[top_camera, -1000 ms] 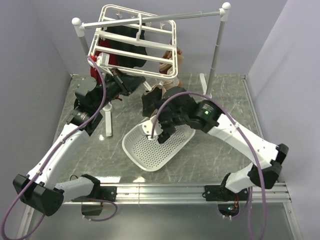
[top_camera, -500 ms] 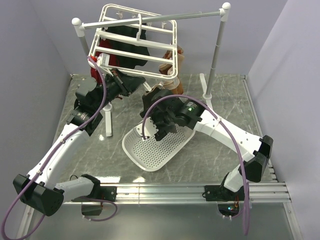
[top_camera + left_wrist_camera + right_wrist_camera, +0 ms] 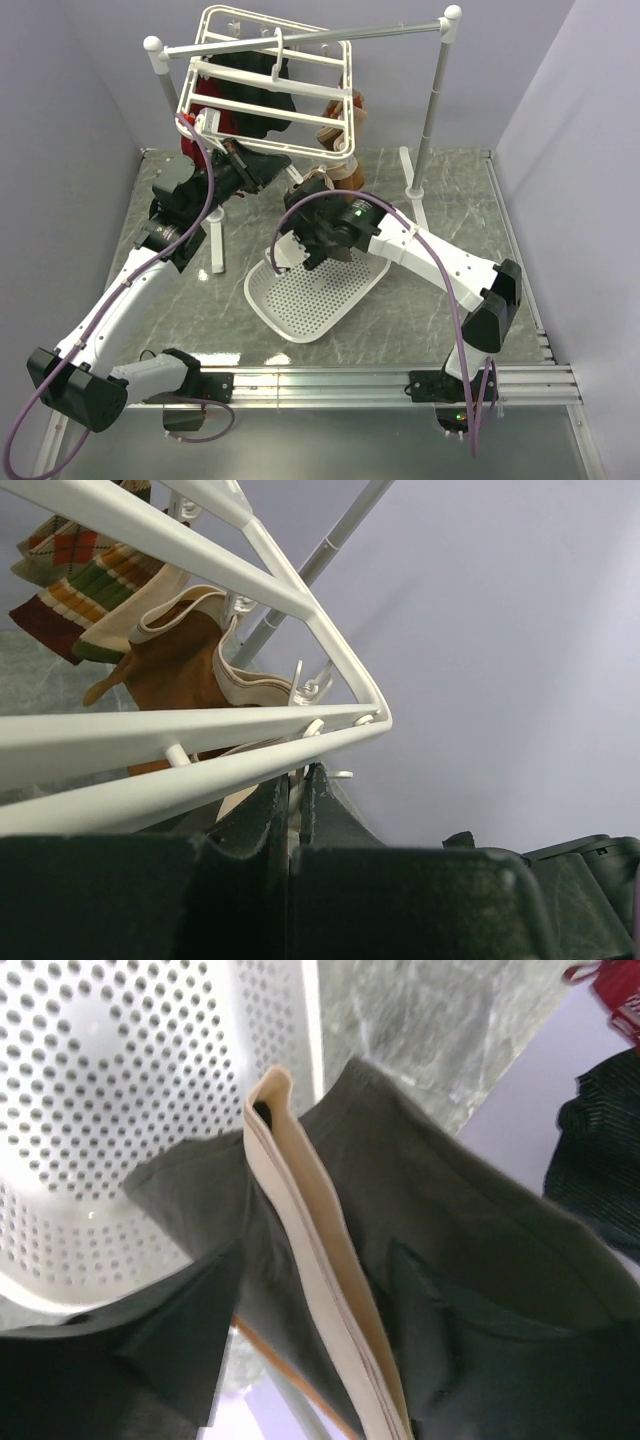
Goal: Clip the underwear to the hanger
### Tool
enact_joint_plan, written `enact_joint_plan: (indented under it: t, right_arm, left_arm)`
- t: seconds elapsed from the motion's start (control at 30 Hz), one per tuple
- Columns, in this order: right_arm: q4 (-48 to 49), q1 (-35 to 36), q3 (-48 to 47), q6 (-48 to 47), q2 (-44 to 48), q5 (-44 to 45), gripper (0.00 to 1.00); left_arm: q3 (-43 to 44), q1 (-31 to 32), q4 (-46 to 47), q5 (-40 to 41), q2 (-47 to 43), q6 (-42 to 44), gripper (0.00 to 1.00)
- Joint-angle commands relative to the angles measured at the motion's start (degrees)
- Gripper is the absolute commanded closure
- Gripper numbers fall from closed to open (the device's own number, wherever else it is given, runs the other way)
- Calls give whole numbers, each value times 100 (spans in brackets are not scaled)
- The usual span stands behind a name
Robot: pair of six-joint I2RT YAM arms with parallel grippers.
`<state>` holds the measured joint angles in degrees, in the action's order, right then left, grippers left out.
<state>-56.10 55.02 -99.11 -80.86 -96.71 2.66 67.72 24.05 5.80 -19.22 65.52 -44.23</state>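
The hanger [image 3: 268,88], a white frame with crossbars, hangs from the grey rail; its corner fills the left wrist view [image 3: 200,750]. My left gripper [image 3: 278,163] sits under the frame's near corner and is shut on a small white clip [image 3: 293,792] there. My right gripper [image 3: 305,205] is just right of it, above the basket's far end, closing on the underwear [image 3: 298,193]. In the right wrist view the dark grey fabric and pale beige waistband [image 3: 318,1260] stand folded between my two fingers [image 3: 150,1360].
A white perforated basket [image 3: 315,295] lies on the marble table below my right arm. The grey rail [image 3: 300,38] stands on white posts. An orange-brown garment [image 3: 175,665], argyle socks [image 3: 85,580], and red [image 3: 612,995] and black garments [image 3: 600,1150] hang from the frame.
My right arm has swung left and down over the basket, its gripper closing on the underwear. My left arm has stayed put on the clip.
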Motion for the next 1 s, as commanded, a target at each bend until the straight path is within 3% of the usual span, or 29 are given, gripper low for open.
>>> enact_joint_plan:
  t: [0.0, 0.13, 0.23, 0.27, 0.3, 0.97]
  right_arm:
    - [-349, 87, -328, -114, 29, 323, 36]
    - [-551, 79, -477, -114, -32, 297, 55]
    - [-735, 70, -600, 25, -41, 122, 82]
    - [-762, 61, -635, 96, -33, 52, 96]
    - [-762, 44, -653, 158, -6, -1, 99]
    - [195, -756, -469, 1889, 987, -2304, 100]
  left_arm:
    - [-49, -24, 35, -82, -74, -16, 100]
    - [-40, -24, 44, -82, -57, -7, 100]
    - [-22, -24, 26, -90, -74, 2, 100]
    - [-14, -24, 17, -90, -74, 11, 100]
    - [13, -32, -26, -73, -74, 28, 100]
    - [-14, -41, -97, -240, -127, 63, 100]
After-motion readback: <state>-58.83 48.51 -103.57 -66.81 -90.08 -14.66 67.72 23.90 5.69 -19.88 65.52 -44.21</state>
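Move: The grey underwear's waistband already lies between the right hand's open fingers, its middle line about 1 cm to the right. The white clip held in the left fingers is roughly 4 cm ahead, 6 cm left and 18 cm above the right hand; the brown underwear hangs some 8 cm ahead, 8 cm right and 12 cm up, and the basket lies 5 cm back and about 23 cm below. From the left hand, the waistband is around 4 cm back, 6 cm right and 18 cm down. The right hand shuts its wide-open fingers on the waistband's hanging edge, pinching it while easing barely a centimetre to the right, then lifts it about 6 cm towards the clip, slowly at first and then faster, drifting some 2 cm back and turning about 25 degrees so that the downward-slanting fingertips swing more to the left. The left hand stays in place under the hanger's front bar, fingers still shut on the clip. ##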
